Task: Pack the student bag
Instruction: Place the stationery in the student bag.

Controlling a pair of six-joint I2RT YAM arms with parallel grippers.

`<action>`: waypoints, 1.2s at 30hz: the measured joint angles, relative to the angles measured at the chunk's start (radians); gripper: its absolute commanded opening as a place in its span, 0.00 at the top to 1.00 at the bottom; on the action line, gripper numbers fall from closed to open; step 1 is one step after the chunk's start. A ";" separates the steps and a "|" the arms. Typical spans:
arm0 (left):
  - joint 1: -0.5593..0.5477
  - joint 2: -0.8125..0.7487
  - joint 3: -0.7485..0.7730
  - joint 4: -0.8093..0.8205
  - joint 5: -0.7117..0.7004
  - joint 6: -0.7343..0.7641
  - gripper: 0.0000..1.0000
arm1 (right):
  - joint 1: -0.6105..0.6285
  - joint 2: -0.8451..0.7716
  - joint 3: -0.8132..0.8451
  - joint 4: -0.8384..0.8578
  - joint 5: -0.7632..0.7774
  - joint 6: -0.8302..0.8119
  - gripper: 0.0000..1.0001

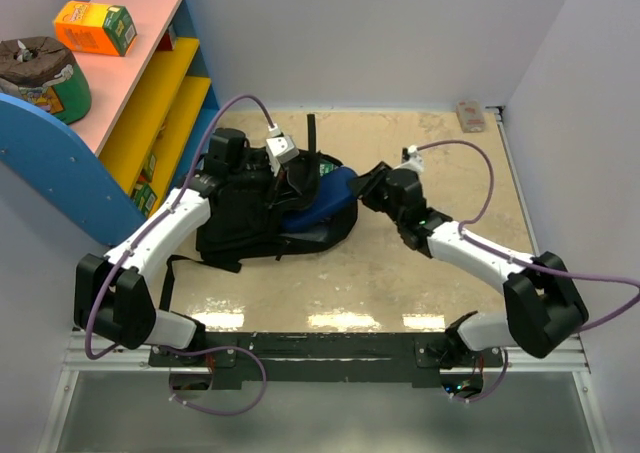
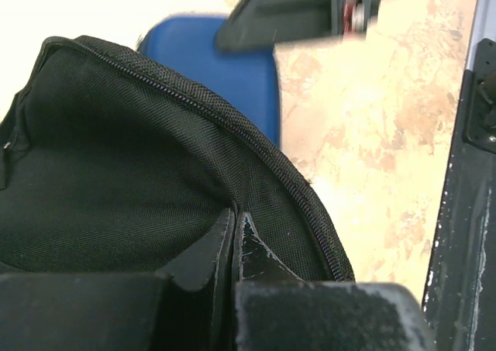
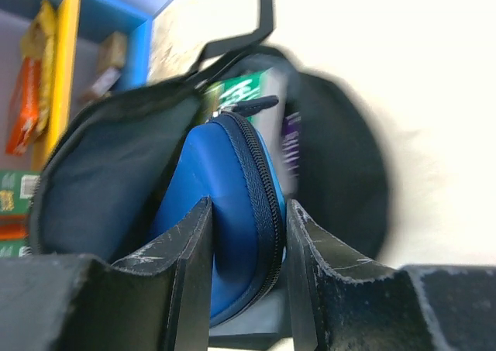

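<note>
The student bag (image 1: 240, 223) lies left of centre on the table, a floppy black backpack with its mouth facing right. My left gripper (image 1: 290, 178) is shut on the zipped rim of the bag (image 2: 116, 173), its fingertips (image 2: 234, 215) pinching the fabric and holding the mouth up. A blue pencil case (image 1: 325, 193) pokes partly into the opening. My right gripper (image 1: 372, 185) is shut on the pencil case (image 3: 225, 188), one finger on each side of its zip edge. A green book (image 3: 240, 91) shows deeper inside the bag (image 3: 101, 173).
A blue, yellow and pink shelf unit (image 1: 150, 93) stands at the far left with an orange box (image 1: 95, 28) and a dark bag (image 1: 40, 73) on top. A small packet (image 1: 470, 115) lies at the back right by the wall.
</note>
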 measured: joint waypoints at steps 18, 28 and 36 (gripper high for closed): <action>-0.019 0.013 0.000 0.014 0.015 -0.011 1.00 | 0.386 0.365 0.211 0.105 0.182 0.103 0.43; -0.027 0.003 0.000 -0.005 0.061 0.002 1.00 | 0.351 -0.098 0.016 0.037 0.094 -0.043 0.37; -0.028 0.003 0.017 -0.126 0.108 0.116 1.00 | 0.014 -0.037 0.210 -0.095 0.153 -0.171 0.33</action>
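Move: The bag's inside, under the raised flap, lies about 17 cm left of the right fingertips, 6 cm nearer the base and 11 cm lower. Those fingers grip the blue pencil case, whose middle is some 8 cm left, 4 cm back and 4 cm below. The green book shows 6 cm left, 2 cm ahead and 8 cm below. From the left fingertips, closed on the flap, the case is 4 cm right, 2 cm back and 7 cm below. Still gripping the far-right end of the pencil case, the right hand pushes it leftward under the flap, some 16 cm, sinking and drawing back about 4 cm. It opens to let go, backs off a little, then rises and swings right and forward, clear of the bag. The left fingers keep the flap pinched, easing back about 3 cm and turning slightly clockwise. ##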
